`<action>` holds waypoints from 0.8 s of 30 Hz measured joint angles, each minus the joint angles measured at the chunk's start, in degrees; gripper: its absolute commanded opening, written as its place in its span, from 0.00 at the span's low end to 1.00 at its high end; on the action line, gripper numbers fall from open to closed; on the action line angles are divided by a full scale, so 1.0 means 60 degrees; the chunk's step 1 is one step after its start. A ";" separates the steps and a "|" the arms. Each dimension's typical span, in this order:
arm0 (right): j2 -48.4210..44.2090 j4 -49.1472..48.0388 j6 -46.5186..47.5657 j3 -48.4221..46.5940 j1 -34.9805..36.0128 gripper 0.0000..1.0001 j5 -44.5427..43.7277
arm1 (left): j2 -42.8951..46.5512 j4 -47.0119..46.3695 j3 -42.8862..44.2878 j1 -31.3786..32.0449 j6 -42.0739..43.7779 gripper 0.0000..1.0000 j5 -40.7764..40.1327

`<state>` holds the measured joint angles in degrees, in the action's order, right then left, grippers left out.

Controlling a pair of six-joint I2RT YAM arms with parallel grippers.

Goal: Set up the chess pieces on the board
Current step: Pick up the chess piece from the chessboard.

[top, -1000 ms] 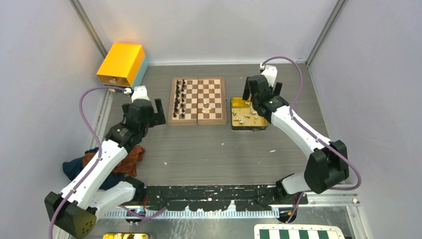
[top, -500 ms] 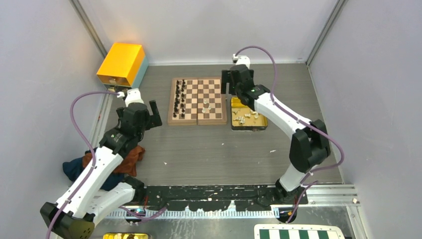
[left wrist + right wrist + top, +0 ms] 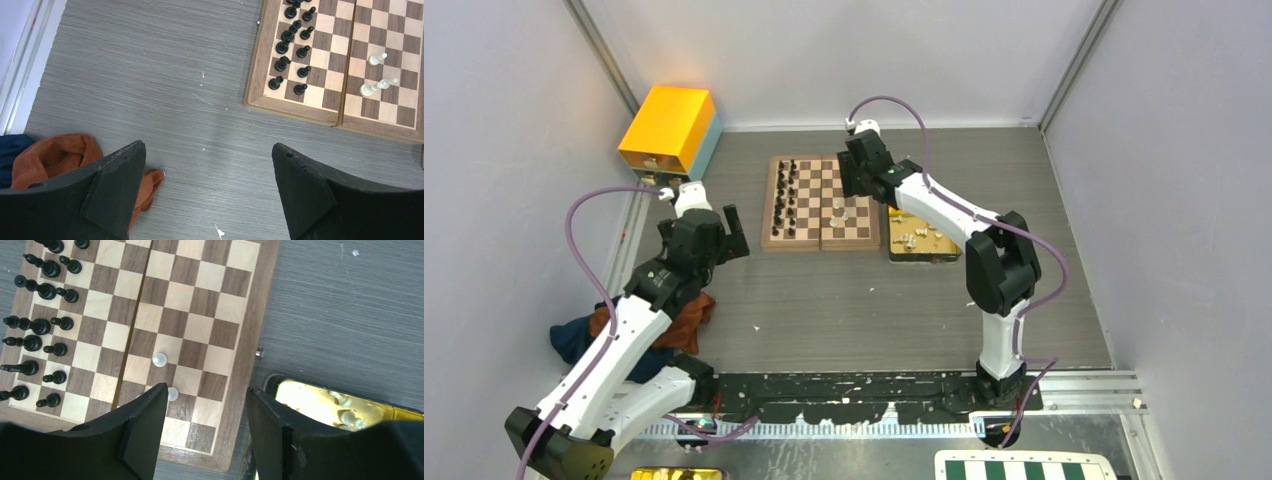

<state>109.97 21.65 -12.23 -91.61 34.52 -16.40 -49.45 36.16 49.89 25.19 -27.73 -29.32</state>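
Observation:
The board [image 3: 821,203] lies at the back middle of the table. Black chess pieces [image 3: 789,195] stand in two columns along its left side. A few white ones [image 3: 839,210] sit near its front centre, and more white ones lie in the gold tray [image 3: 921,240] just to its right. My right gripper [image 3: 852,185] hovers open over the board's right half with nothing between its fingers. In the right wrist view that gripper [image 3: 206,389] frames the board's near corner, with white pieces [image 3: 159,359] just beyond. My left gripper [image 3: 209,165] is open and empty over bare table, left of the board [image 3: 300,107].
A yellow box [image 3: 669,128] stands in the back left corner. An orange and blue cloth [image 3: 639,325] lies under my left arm, its orange cloth [image 3: 60,155] beside the left finger. A green-and-white checkered board [image 3: 1024,468] shows at the bottom edge. Grey walls close in both sides.
My right arm swung left from above the gold tray to above the board, still open. My left arm drew back slightly to the left.

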 measured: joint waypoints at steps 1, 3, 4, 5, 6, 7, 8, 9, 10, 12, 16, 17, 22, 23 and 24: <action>0.0120 0.0066 0.0011 -0.0127 0.0047 0.63 0.0011 | 0.0000 0.0000 -0.0007 0.0000 -0.0025 0.98 0.0011; 0.0350 0.0142 0.0015 -0.0357 0.0142 0.63 0.0040 | 0.0000 0.0015 -0.0018 0.0000 -0.0058 0.98 0.0058; 0.0474 0.0189 0.0015 -0.0481 0.0197 0.63 0.0055 | 0.0000 0.0022 -0.0022 0.0000 -0.0062 0.98 0.0076; 0.0583 0.0208 0.0015 -0.0576 0.0251 0.63 0.0080 | 0.0007 0.0022 -0.0036 0.0004 -0.0062 0.98 0.0087; 0.0699 0.0226 0.0011 -0.0670 0.0310 0.63 0.0095 | 0.0018 0.0029 -0.0044 0.0007 -0.0062 0.98 0.0098; 0.0809 0.0244 0.0011 -0.0750 0.0368 0.63 0.0106 | 0.0044 0.0029 -0.0066 0.0007 -0.0062 0.98 0.0109; 0.0907 0.0262 0.0011 -0.0812 0.0423 0.62 0.0117 | 0.0084 0.0029 -0.0091 0.0007 -0.0062 0.98 0.0113; 0.0994 0.0284 0.0011 -0.0863 0.0470 0.62 0.0124 | 0.0120 0.0029 -0.0113 0.0007 -0.0058 0.98 0.0117; 0.1096 0.0328 0.0011 -0.0925 0.0521 0.61 0.0131 | 0.0157 0.0029 -0.0135 0.0007 -0.0058 0.97 0.0120; 0.1290 0.0397 0.0000 -0.1035 0.0601 0.61 0.0153 | 0.0226 0.0033 -0.0168 0.0007 -0.0058 0.97 0.0153; 0.1639 0.0481 -0.0047 -0.1220 0.0678 0.60 0.0240 | 0.0310 0.0040 -0.0182 0.0007 -0.0058 0.97 0.0240; 0.1712 0.0510 -0.0066 -0.1253 0.0688 0.60 0.0273 | 0.0331 0.0040 -0.0189 0.0007 -0.0058 0.97 0.0255; 0.1945 0.0594 -0.0171 -0.1421 0.0692 0.60 0.0433 | 0.0503 0.0087 -0.0277 0.0007 -0.0058 0.97 0.0331; 0.1996 0.0594 -0.0182 -0.1468 0.0692 0.59 0.0459 | 0.0517 0.0091 -0.0284 0.0007 -0.0058 0.97 0.0331; 0.2065 0.0612 -0.0200 -0.1534 0.0692 0.58 0.0481 | 0.0532 0.0098 -0.0288 0.0007 -0.0058 0.97 0.0335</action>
<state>122.37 25.32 -13.43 -100.82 38.68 -13.52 -46.26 36.75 48.16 25.23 -28.08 -27.31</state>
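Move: The white pawn farthest out, the likely target, stands about 6 cm left of the right hand, 1 cm ahead and some 10 cm below. From the right hand, a second white piece is about 4 cm left and 2 cm back, and a bigger one 7 cm left and 4 cm back; the nearest black pawns stand about 18 cm left, level with it. From the left hand, the target pawn is about 17 cm ahead, 27 cm right and 19 cm down. Over the farthest-out white pawn the right hand closes in, sweeping left and sinking, about 6 cm each way, the sideways travel leading and the descent taking over before both slow. The wrist tips some 5 to 10 degrees farther down and turns about 5 degrees counter-clockwise; the fingers stay partly open, touching nothing yet. ##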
